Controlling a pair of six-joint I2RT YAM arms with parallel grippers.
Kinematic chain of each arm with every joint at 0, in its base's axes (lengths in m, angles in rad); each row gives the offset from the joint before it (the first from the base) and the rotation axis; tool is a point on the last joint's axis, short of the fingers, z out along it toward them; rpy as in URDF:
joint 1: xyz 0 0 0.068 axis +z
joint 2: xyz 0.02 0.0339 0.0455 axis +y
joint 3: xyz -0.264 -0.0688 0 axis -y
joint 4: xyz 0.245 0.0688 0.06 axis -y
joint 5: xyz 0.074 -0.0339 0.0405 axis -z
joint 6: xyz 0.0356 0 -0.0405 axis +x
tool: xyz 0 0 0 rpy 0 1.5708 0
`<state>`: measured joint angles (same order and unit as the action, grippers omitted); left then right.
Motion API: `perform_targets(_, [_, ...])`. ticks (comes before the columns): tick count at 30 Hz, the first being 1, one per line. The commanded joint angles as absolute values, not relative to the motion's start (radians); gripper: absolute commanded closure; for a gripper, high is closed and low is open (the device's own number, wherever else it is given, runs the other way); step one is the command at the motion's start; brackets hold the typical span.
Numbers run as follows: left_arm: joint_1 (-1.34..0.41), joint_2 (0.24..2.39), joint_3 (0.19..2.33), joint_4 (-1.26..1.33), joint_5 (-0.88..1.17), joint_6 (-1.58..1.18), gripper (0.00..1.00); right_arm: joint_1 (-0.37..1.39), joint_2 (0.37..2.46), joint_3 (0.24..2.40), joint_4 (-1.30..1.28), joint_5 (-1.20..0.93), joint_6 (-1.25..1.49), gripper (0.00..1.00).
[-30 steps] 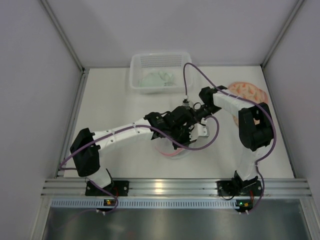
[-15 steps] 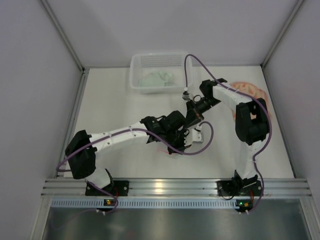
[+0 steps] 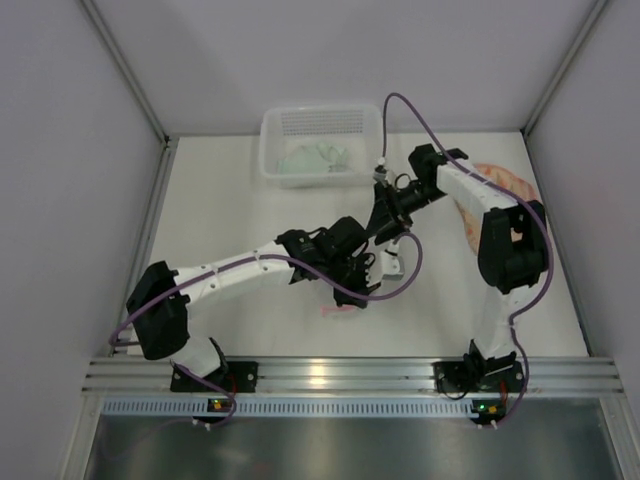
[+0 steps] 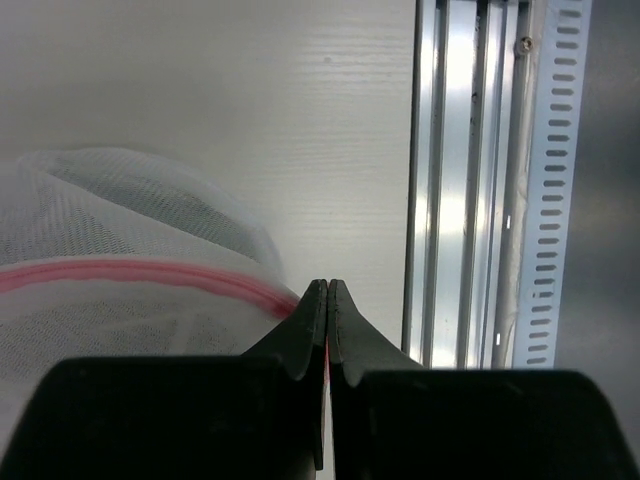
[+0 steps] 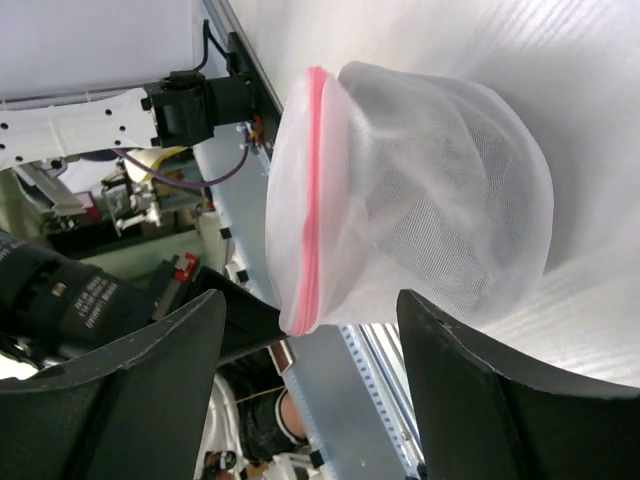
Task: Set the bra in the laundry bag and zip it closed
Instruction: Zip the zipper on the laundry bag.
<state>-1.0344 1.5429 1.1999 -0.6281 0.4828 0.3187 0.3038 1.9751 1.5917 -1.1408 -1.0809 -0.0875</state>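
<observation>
The white mesh laundry bag [image 4: 120, 250] with a pink zipper edge [image 5: 312, 180] lies at the table's middle, mostly hidden under my left arm in the top view [image 3: 338, 308]. My left gripper [image 3: 352, 290] is shut on the pink zipper edge at the bag's end [image 4: 327, 285]. My right gripper [image 3: 383, 222] is open and empty, raised just behind the bag [image 5: 312, 300]. The bra [image 3: 515, 183], orange-pink patterned, lies at the far right of the table behind my right arm.
A white plastic basket [image 3: 320, 125] with pale green cloth stands at the back centre. The metal rail [image 4: 470, 200] runs along the table's near edge, close to the bag. Walls close in the left, right and back.
My right gripper has pulled back and up away from the bag toward the far right. My left gripper has shifted slightly toward the near edge, still holding the zipper edge.
</observation>
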Motion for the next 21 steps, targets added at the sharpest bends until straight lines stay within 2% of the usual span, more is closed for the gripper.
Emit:
perform_targets(1, [-1.002,1.560,1.281,-0.575,0.494,0.264,1.00,0.259,1.835,1.550,-1.146,-1.034,-0.129,0.29])
perform_targets(6, [-0.980,1.598,1.339,-0.560,0.477,0.261,1.00,0.276,1.712,1.330,-1.092,-1.066,-0.109,0.29])
perform_targets(14, [-0.968,1.643,1.416,-0.561,0.482,0.281,1.00,0.353,1.758,1.305,-1.062,-1.103,-0.103,0.35])
perform_targets(17, [-0.968,1.644,1.417,-0.560,0.483,0.282,1.00,0.365,1.790,1.321,-1.063,-1.115,-0.103,0.46])
perform_targets(18, [-0.968,1.643,1.414,-0.560,0.485,0.281,1.00,0.367,1.799,1.325,-1.066,-1.118,-0.103,0.58])
perform_targets(20, [-0.968,1.637,1.405,-0.560,0.489,0.287,1.00,0.367,1.816,1.341,-1.071,-1.123,-0.104,0.70])
perform_targets(21, [-0.966,1.632,1.401,-0.561,0.494,0.293,1.00,0.367,1.819,1.347,-1.074,-1.121,-0.109,0.83])
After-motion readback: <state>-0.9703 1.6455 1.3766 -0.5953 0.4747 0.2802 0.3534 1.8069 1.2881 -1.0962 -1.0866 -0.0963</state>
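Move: The laundry bag's zipper is pinched in the shut left fingers. The stretch beside their tips, which the open right hand goes for, lies about 13 cm back from the right hand, 3 cm to its left and 4 cm lower, and within a centimetre of the left hand point. From the right hand, the bag's mesh body hangs roughly 9 cm back, 6 cm left and 8 cm down; the white bin stands some 24 cm ahead, 12 cm left and 12 cm below. The right fingers close around the pink zipper right beside the left fingertips, after that hand sweeps back about 7 cm, swinging a little right and partway left again and dipping slightly at the end. Meanwhile the left hand keeps its pinch and carries the zipper forward about 5 cm, also rightward and up some 3 cm each, to meet it, then holds still. ##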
